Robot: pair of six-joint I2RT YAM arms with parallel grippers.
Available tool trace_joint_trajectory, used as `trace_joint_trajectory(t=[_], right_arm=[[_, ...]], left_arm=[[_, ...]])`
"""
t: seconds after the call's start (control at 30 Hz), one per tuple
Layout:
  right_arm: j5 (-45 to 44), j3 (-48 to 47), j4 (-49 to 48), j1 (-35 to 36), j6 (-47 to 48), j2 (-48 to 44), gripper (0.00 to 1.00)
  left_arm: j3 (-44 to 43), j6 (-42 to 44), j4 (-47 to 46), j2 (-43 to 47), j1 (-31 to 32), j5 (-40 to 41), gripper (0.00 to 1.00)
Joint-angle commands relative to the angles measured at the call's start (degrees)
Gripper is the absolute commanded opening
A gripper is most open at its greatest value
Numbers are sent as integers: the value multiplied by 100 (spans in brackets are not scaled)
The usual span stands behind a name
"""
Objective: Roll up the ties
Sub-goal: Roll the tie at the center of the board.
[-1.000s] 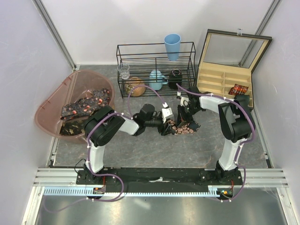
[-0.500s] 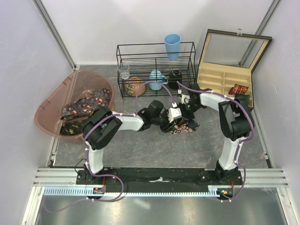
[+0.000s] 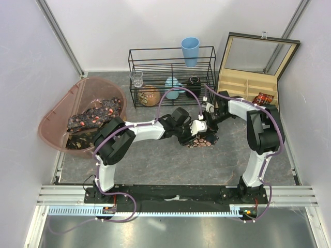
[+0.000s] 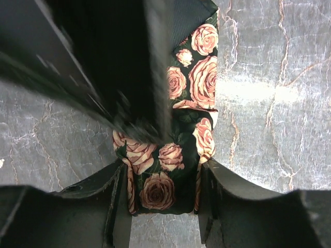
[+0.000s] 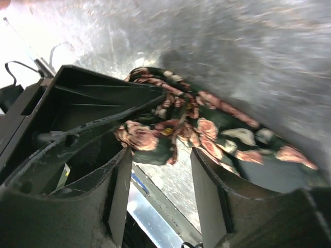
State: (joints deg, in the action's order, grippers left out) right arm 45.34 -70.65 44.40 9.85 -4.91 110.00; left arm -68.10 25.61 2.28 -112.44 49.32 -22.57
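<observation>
A dark tie with pink roses (image 3: 202, 141) lies partly rolled on the grey table in the middle. My left gripper (image 3: 192, 133) is shut on it. In the left wrist view both fingers press the sides of the folded tie (image 4: 199, 82), with the left gripper (image 4: 164, 169) astride its end. My right gripper (image 3: 207, 124) hovers just behind and stands open. In the right wrist view the table shows between the jaws of the right gripper (image 5: 160, 155), and the tie (image 5: 207, 126) lies beyond the tips. More ties (image 3: 95, 116) lie in the tub. A rolled one (image 3: 262, 98) sits in the box.
The pink tub (image 3: 57, 111) stands at the left. A black wire rack (image 3: 172, 64) at the back holds a glass (image 3: 136, 78), a brown ball (image 3: 150, 94) and a dark jar (image 3: 194, 82), with a blue cup (image 3: 190, 50) on top. The open wooden compartment box (image 3: 243, 88) is at the right.
The left gripper has closed on the tie. The right gripper has opened and risen slightly.
</observation>
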Motion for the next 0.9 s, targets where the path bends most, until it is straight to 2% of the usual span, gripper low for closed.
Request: trace_joint_trajectory(t=[0.0, 0.07, 0.13, 0.17, 0.23, 0.33, 0.4, 0.5, 0.57, 0.73, 0.87], right_arm=[[291, 192, -204, 184, 34, -172, 54], [247, 262, -230, 246, 121, -101, 49], [99, 289, -248, 272, 174, -75, 38], [-42, 315, -257, 272, 226, -66, 17], [-323, 306, -248, 272, 271, -40, 0], [-1096, 306, -213, 272, 297, 65, 0], [-1597, 342, -274, 263, 254, 92, 0], [-2072, 359, -362, 272, 96, 162, 0], [-2257, 359, -423, 272, 8, 189, 0], [-2556, 333, -722, 290, -387, 250, 0], [-2750, 219, -819, 369, -485, 435, 0]], left_arm=[[-125, 357, 1055, -427, 43, 227, 31], [-204, 384, 1116, -462, 60, 227, 31], [-257, 375, 1186, -507, 69, 235, 32], [-266, 375, 1178, -507, 69, 227, 32], [-257, 305, 1134, -472, 69, 174, 37], [-125, 86, 941, -323, -19, -142, 48], [59, -90, 512, -182, -185, -615, 58], [323, -389, -200, 134, -405, -1205, 66], [446, -425, -709, 310, -484, -1478, 68], [324, -539, -1282, 320, -502, -1979, 72], [463, -934, -2054, 275, -546, -1892, 73]])
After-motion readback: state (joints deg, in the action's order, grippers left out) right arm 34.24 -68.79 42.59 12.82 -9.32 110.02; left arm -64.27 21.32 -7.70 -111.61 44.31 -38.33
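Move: The rolled tie sits between the left hand's fingers, its middle about 1 cm to the right and 1 cm below. From the open right hand the roll is roughly 1 cm back, 2 cm left and 2 cm down. The tie's unrolled tail, dark lining showing, lies about 4 cm to the right hand's right, level with it fore and aft, and some 4 cm below. Right hand pinches the roll and sinks about 3 cm; the left opens around it, then lifts 2 cm. ##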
